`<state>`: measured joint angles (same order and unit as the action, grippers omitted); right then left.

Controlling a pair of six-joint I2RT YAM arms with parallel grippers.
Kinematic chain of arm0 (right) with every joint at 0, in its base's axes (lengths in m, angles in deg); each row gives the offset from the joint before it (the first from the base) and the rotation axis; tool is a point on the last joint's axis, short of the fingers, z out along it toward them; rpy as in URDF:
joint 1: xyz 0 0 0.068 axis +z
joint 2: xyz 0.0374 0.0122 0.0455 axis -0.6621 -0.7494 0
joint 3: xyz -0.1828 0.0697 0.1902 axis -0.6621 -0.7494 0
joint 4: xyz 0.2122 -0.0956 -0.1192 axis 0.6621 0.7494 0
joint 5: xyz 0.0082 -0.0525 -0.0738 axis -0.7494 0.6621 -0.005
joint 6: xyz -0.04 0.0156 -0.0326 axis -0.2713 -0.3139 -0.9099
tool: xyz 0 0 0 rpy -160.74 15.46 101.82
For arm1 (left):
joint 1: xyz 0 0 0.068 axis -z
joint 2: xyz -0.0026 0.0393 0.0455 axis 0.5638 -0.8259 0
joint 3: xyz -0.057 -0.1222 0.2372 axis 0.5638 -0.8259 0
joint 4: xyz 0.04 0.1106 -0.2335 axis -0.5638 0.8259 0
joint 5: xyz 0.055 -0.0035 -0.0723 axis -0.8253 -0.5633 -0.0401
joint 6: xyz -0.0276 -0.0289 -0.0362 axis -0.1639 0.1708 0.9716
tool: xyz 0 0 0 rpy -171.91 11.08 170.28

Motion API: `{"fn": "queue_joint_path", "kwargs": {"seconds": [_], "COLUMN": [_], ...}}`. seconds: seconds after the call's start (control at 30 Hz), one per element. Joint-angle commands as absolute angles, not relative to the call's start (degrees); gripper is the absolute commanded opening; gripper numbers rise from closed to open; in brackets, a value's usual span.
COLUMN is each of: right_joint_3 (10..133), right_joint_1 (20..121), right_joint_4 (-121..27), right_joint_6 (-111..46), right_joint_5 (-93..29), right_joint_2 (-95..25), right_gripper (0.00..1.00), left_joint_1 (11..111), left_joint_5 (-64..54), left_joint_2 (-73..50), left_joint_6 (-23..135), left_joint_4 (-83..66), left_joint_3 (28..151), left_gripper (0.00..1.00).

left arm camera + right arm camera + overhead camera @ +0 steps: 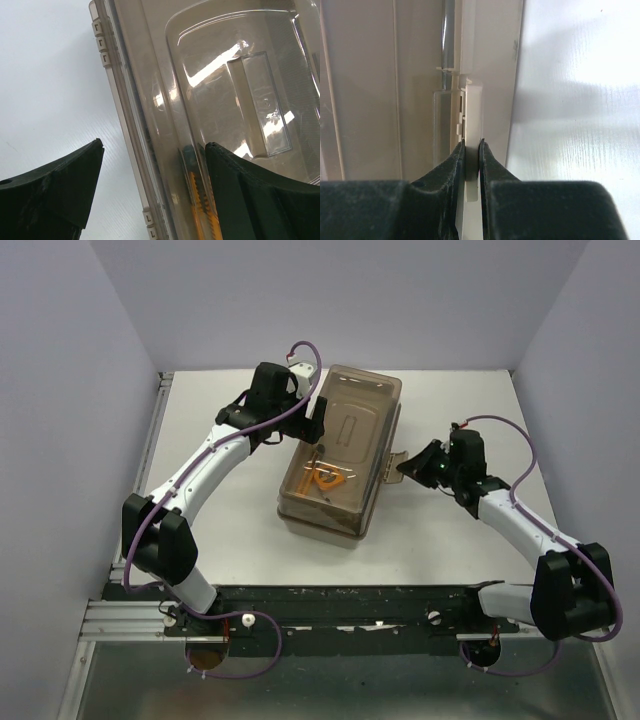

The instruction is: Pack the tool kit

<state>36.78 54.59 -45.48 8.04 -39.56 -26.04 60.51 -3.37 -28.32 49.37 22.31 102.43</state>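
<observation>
The tool kit [340,455] is a beige box with its smoky brown lid [225,75] down, lying mid-table. Orange and black tools [327,480] show through the lid, and one orange tool [200,200] lies just under its edge. My left gripper [312,420] is open at the box's far left side. In the left wrist view this gripper [155,145] straddles the lid's hinged edge, one finger over the table and one over the lid. My right gripper [408,468] is shut on the beige latch [396,466] sticking out from the box's right side. The latch [474,105] sits pinched between its fingers [471,145].
White walls close in the table on the left, back and right. A metal rail [150,615] and the arm bases run along the near edge. White table surface [570,125] lies right of the latch.
</observation>
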Motion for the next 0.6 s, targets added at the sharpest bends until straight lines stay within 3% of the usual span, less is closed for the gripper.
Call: {"fn": "queue_joint_path", "kwargs": {"seconds": [0.0,0.27,0.57], "right_joint_3": [39.20,36.92,35.52], "right_joint_1": [56.66,58.07,58.51], "right_joint_4": [-52.68,-58.66,-61.74], "right_joint_6": [10.45,13.88,15.82], "right_joint_5": [-41.91,-43.31,-43.24], "right_joint_2": [-25.99,-27.39,-29.95], "right_gripper": [0.24,0.42,0.44], "left_joint_1": [60.07,60.07,60.07], "left_joint_5": [-2.25,-1.64,-1.64], "left_joint_2": [-30.62,-30.71,-30.71], "left_joint_6": [48.85,49.12,49.03], "left_joint_4": [26.98,26.89,26.98], "left_joint_3": [100.56,100.56,100.65], "left_gripper": [0.95,0.95,0.94]}}
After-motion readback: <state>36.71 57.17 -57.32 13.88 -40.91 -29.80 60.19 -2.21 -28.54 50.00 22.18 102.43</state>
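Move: The beige latch is already between the right fingertips, its middle about 1 cm left of that hand and sticking out from the tool box's side. The box lid's middle is some 10 cm left and 5 cm ahead, a little above the hand; the tape measure under the lid lies around 13 cm left and 2 cm back. From the idle, open left hand the latch is about 14 cm right, 8 cm back and 8 cm below. The right fingers let go of the latch they were pinching, opening part way as the hand pushes left and up, about 3 cm each, swinging the plate in against the box's side. Then the hand edges on forward about 1 cm and sinks slightly, its wrist tilted by under 10 degrees, ending with one fingertip over the latch's outer face. ##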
